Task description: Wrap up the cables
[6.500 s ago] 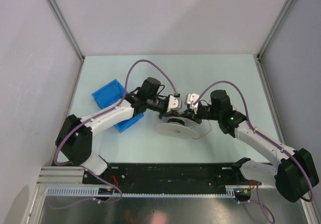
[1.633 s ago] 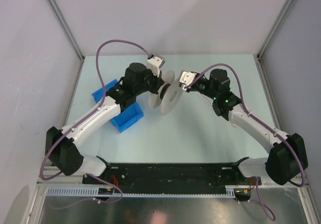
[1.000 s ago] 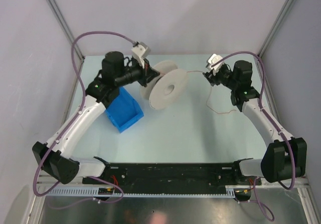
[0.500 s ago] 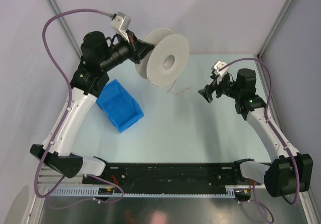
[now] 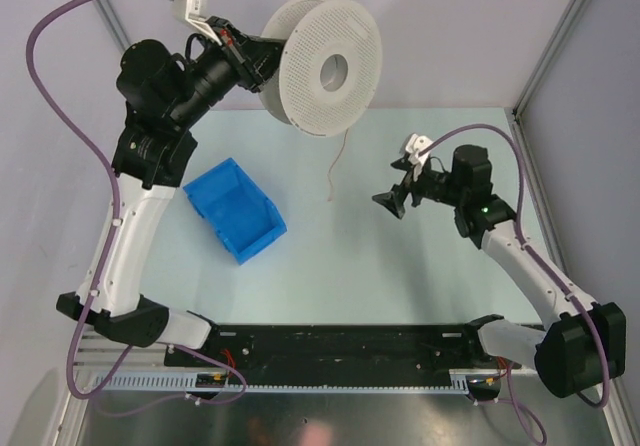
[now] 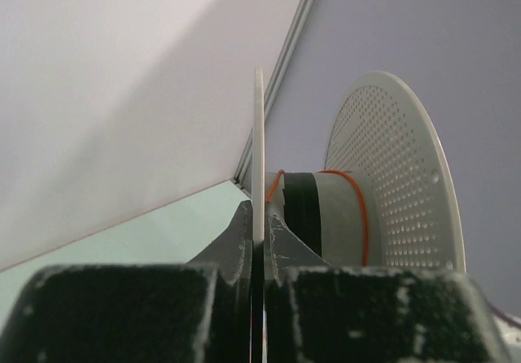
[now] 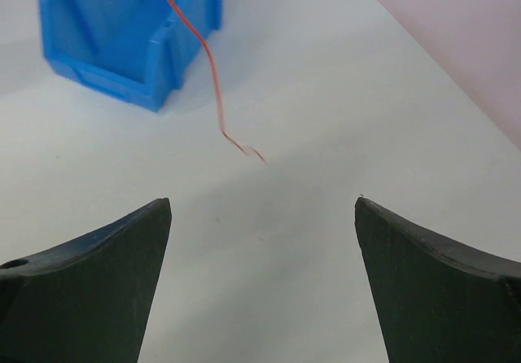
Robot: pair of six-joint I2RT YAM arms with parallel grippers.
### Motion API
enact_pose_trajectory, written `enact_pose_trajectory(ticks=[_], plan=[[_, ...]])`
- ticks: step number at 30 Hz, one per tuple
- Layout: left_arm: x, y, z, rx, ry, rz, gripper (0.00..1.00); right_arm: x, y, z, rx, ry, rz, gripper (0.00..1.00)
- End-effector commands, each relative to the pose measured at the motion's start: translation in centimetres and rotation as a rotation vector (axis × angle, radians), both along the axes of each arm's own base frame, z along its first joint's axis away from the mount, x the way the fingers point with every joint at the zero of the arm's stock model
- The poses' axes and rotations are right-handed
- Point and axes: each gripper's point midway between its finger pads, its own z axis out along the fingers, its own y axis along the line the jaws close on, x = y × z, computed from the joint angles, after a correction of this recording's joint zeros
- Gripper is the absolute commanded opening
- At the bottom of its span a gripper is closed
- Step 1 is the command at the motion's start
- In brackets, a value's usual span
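Observation:
My left gripper (image 5: 262,58) holds the grey-white spool (image 5: 325,64) high above the table's far left, shut on the spool's left flange (image 6: 259,159). Thin reddish cable (image 6: 359,208) runs round the spool's hub. A loose tail of the cable (image 5: 338,166) hangs from the spool toward the table; in the right wrist view this tail (image 7: 213,86) dangles free ahead of the fingers. My right gripper (image 5: 390,203) hovers right of the tail, open, with nothing between its fingers (image 7: 114,249).
A blue bin (image 5: 236,209) lies on the table's left, below the raised left arm; it also shows as the blue bin (image 7: 122,29) in the right wrist view. Pale walls and metal corner posts (image 5: 552,51) close the workspace.
The left arm has lifted the spool up and back. The right gripper has let go of the cable, opened wide and moved up; the tail now hangs free.

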Motion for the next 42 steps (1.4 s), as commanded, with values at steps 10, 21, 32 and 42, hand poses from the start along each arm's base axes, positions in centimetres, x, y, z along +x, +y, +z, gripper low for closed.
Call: enact_pose_trajectory(ticks=[10,21,32,42], plan=[[-0.3,1.0,2.6,-0.201,0.070,0.029,0.00,0.9,8.0,1.6,0.122,-0.312,0.088,0.64],[6.6,3.8,-4.3,-0.242,0.247,0.348,0.00,-4.6,5.7,-1.3,-0.007,-0.221,0.176,0.00],[12.7,6.0,-15.2,0.042,0.390,0.731,0.00,-12.4,6.0,0.3,-0.133,-0.353,0.354,0.00],[12.0,1.6,-25.8,0.403,0.476,0.593,0.00,-8.6,7.1,7.6,-0.134,-0.570,0.254,0.00]])
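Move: The loose red cable hangs about 9 cm to the right hand's left, some 2 cm ahead and 2 cm lower. The spool it hangs from is about 13 cm left, 1 cm ahead and 31 cm above; the blue bin lies roughly 33 cm left, 15 cm ahead, 24 cm below. From the left hand, holding the spool, the hanging cable is about 10 cm right, 2 cm ahead, 32 cm below. Leftward and slightly down, the open right hand reaches about 8 cm to the hanging cable and shuts on it, then draws it back towards the robot, fingers swinging counter-clockwise and tipping up, before easing slightly forward and up. The left hand keeps its pinch on the spool, pauses high, then sinks some 26 cm while going forward, turning counter-clockwise and tipping its fingers down. ##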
